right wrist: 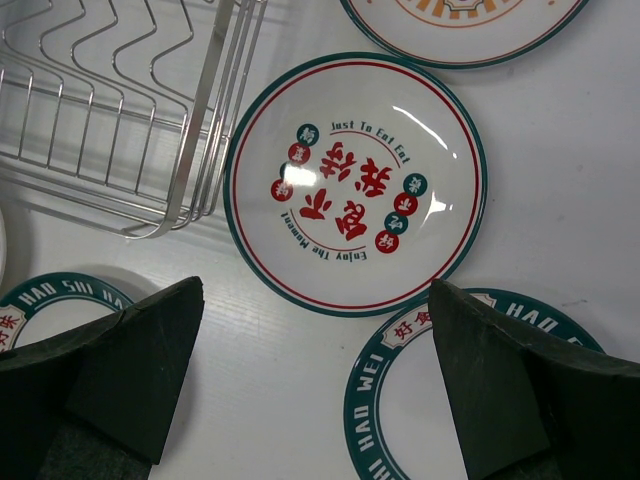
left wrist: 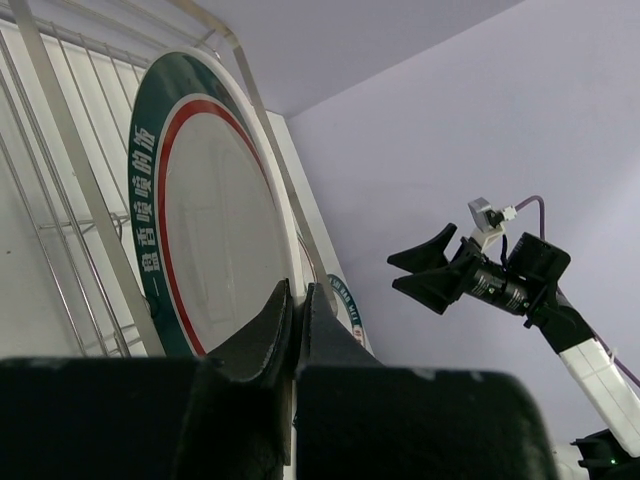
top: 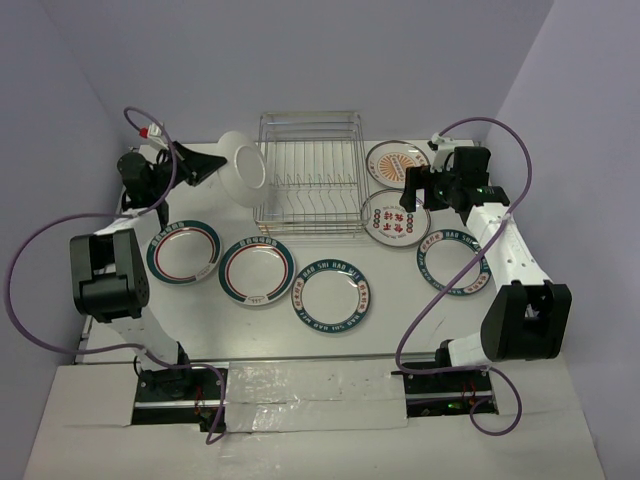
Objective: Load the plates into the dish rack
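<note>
My left gripper (top: pixel 217 160) is shut on the rim of one of the plates (top: pixel 241 168), held on edge at the left end of the dish rack (top: pixel 310 170). In the left wrist view the fingers (left wrist: pixel 270 325) pinch that plate (left wrist: pixel 205 215), whose teal and red rings face away from the rack wires (left wrist: pixel 60 190). My right gripper (top: pixel 424 181) hangs open above the table right of the rack, nothing between its fingers (right wrist: pixel 150 365). Below it lie a red-lettered plate (right wrist: pixel 355 185) and a teal-rimmed plate (right wrist: pixel 440 400).
Three plates lie flat in front of the rack (top: pixel 184 250) (top: pixel 257 270) (top: pixel 332 297). On the right lie three others (top: pixel 397 160) (top: pixel 395 217) (top: pixel 455 262). The rack's corner (right wrist: pixel 190 150) is close to the right gripper's left finger. Purple cables loop beside both arms.
</note>
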Motion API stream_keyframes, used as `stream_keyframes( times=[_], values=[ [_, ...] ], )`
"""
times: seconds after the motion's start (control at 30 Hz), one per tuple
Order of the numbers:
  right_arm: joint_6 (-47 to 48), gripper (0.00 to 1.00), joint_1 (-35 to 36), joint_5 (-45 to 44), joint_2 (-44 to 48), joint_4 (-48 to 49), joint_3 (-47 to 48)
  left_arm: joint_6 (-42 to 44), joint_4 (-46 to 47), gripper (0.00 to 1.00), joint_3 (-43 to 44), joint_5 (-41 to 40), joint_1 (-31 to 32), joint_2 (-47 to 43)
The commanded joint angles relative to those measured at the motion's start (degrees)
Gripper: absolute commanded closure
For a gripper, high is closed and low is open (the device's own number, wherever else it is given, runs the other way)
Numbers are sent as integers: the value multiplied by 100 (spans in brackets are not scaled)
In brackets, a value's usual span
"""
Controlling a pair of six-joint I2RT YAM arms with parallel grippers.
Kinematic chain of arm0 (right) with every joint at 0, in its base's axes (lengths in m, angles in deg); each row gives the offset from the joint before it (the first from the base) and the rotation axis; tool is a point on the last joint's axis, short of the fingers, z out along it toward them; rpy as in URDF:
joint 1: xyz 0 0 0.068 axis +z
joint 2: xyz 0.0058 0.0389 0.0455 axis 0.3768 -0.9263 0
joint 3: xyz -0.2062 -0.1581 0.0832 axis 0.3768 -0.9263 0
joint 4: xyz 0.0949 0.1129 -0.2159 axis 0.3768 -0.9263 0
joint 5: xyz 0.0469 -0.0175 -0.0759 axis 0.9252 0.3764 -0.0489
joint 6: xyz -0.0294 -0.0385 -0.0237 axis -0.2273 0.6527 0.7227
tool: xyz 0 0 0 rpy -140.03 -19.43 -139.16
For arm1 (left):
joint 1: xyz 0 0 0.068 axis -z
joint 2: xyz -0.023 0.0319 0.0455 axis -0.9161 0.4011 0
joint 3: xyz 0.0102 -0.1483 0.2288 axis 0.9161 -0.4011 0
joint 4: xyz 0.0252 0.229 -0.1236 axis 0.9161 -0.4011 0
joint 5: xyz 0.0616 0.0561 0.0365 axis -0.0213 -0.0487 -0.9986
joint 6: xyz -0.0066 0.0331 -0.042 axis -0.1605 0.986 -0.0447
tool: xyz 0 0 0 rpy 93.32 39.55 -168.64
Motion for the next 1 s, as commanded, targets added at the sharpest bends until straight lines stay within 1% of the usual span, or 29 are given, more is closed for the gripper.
stream_keyframes(
  times=[0.0, 0.07, 0.17, 0.2, 0.3, 0.37, 0.4, 0.47, 0.5, 0.57, 0.67, 0.73, 0.77, 0.83, 0.87, 0.9, 0.93, 0.97],
  values=[
    [13, 0, -13, 35, -53, 39, 189, 287, 9, 100, 426, -183, 92, -22],
    [13, 0, -13, 35, -53, 39, 197, 429, -175, 99, 461, -280, 135, 21],
    [22, 0, -13, 27, -44, 31, 206, 675, -510, 90, 488, -429, 153, 135],
    [30, 0, -13, 9, -44, 22, 206, 745, -606, 85, 497, -456, 162, 162],
    [39, 0, -13, 0, -44, 13, 215, 763, -633, 79, 505, -526, 180, 285],
    [39, 0, -13, 0, -53, 13, 215, 763, -651, 77, 541, -553, 215, 364],
    [39, 0, -4, 0, -53, 13, 224, 772, -660, 72, 549, -553, 224, 382],
    [31, 0, -13, 9, -53, 4, 233, 790, -730, 68, 602, -544, 241, 452],
    [31, 0, -13, 9, -44, 4, 241, 833, -756, 63, 620, -535, 241, 461],
    [39, 0, -13, 9, -26, -5, 250, 930, -984, 60, 724, -570, 241, 435],
    [57, 0, -13, 0, 18, -31, 268, 1386, -1590, 47, 988, -667, 232, 251],
    [74, 0, -13, 0, 26, -40, 285, 1983, -2081, 45, 1207, -798, 232, 110],
    [83, 0, -13, 0, 44, -48, 294, 2577, -2780, 44, 1504, -877, 224, -65],
    [92, 0, -13, -9, 70, -75, 329, 3422, -3644, 41, 1848, -1298, 215, -267],
    [127, 0, -13, -17, 105, -75, 329, 3940, -4074, 41, 2111, -1474, 215, -521],
    [145, 0, -21, -43, 132, -75, 329, 4972, -4775, 38, 2166, -1737, 206, -680],
    [162, 0, -21, -52, 167, -75, 329, 5530, -5112, 36, 2140, -1826, 197, -1012],
    [188, 0, -21, -52, 185, -75, 321, 6858, -5455, 34, 2088, -1897, 197, -1207]
  ],
)
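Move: The left hand holds a plate upright by its rim, for the rack's left-end slots: slot middle about 10 cm right, 5 cm back and 17 cm below. On the table, some 24 cm below the hand, the red-ringed left plate lies 12 cm left and 22 cm back; the middle plate is 6 cm right and 27 cm back. From the idle right hand those slots are roughly 33 cm left, 1 cm ahead and 10 cm below. Left hand sinks about 5 cm beside the rack's left end, releasing the plate, then rises leftward, rolling 30 degrees. ##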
